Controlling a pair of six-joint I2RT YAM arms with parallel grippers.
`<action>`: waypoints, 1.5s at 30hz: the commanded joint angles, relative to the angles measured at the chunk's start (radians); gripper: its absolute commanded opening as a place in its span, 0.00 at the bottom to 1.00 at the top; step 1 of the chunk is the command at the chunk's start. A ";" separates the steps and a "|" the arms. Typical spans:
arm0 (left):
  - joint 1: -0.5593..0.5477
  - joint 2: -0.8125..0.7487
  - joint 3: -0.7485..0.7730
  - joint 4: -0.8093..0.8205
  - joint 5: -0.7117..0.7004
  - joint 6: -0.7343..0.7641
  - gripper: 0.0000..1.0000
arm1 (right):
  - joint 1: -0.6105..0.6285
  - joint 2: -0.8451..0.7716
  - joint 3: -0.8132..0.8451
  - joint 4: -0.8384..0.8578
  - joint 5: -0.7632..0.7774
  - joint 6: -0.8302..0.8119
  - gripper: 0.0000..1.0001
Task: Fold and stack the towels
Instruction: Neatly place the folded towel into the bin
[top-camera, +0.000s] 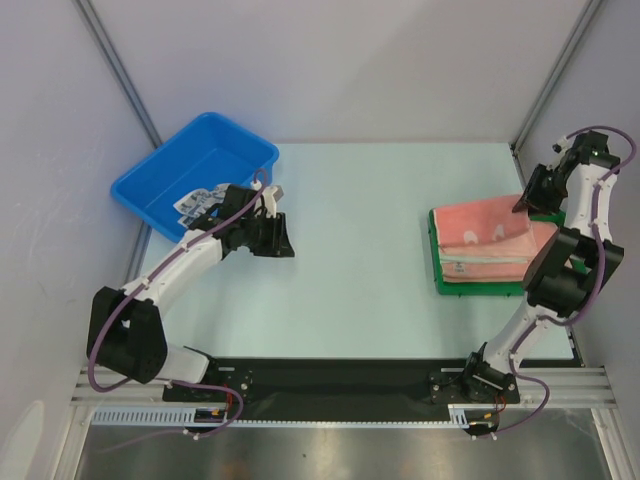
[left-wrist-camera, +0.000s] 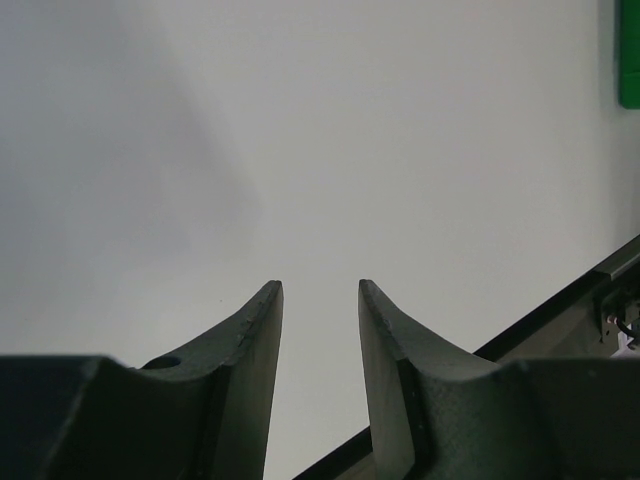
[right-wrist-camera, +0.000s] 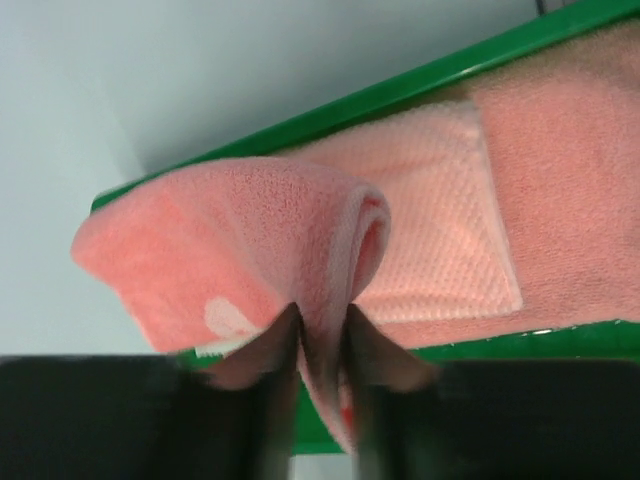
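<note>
A stack of salmon-pink towels (top-camera: 488, 240) lies on a green tray (top-camera: 483, 287) at the right. In the right wrist view the top pink towel (right-wrist-camera: 240, 235), with a white patch, bulges up in a fold, and my right gripper (right-wrist-camera: 322, 325) is shut on its edge, cloth filling the gap between the fingers. From above, the right gripper (top-camera: 525, 200) sits at the stack's far right corner. A blue-and-white patterned towel (top-camera: 197, 203) lies in the blue bin (top-camera: 230, 140). My left gripper (top-camera: 276, 238) hovers just right of the bin, open, and nothing is between its fingers (left-wrist-camera: 262, 330).
The green tray's rim (right-wrist-camera: 400, 90) borders the towels on both sides in the right wrist view. A black rail (top-camera: 340, 385) with both arm bases runs along the near table edge. Metal frame posts stand at the back corners.
</note>
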 joint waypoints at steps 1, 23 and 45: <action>0.011 0.006 0.046 0.017 0.033 0.019 0.42 | -0.031 0.090 0.089 -0.025 0.103 0.055 0.41; 0.011 -0.019 0.057 0.029 0.070 -0.005 0.43 | 0.264 -0.211 -0.327 0.366 -0.037 0.230 0.47; 0.094 0.076 0.383 -0.051 -0.111 -0.061 0.44 | 0.459 -0.287 -0.583 0.504 -0.014 0.297 0.51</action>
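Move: My right hand still has the towel's right end between its opening fingers. The towel's middle lies about 10 cm to my left, 4 cm back and 6 cm below. The green bin's middle is some 8 cm back, 2 cm left and 13 cm below; its left rim stands roughly 20 cm left, 8 cm back and 9 cm below. From my left hand the towel's middle is about 46 cm right, 5 cm farther out and 3 cm lower. I open my right fingers wider and let the towel's end go, dipping about 4 cm down and to the right. Then I rise and sweep left over the towel, sink beside the bin's left rim at its left end, wrist turning counter-clockwise, and lift slightly, ending nearly 20 cm left of my start. Late on, my empty left hand rises and reaches forward. ##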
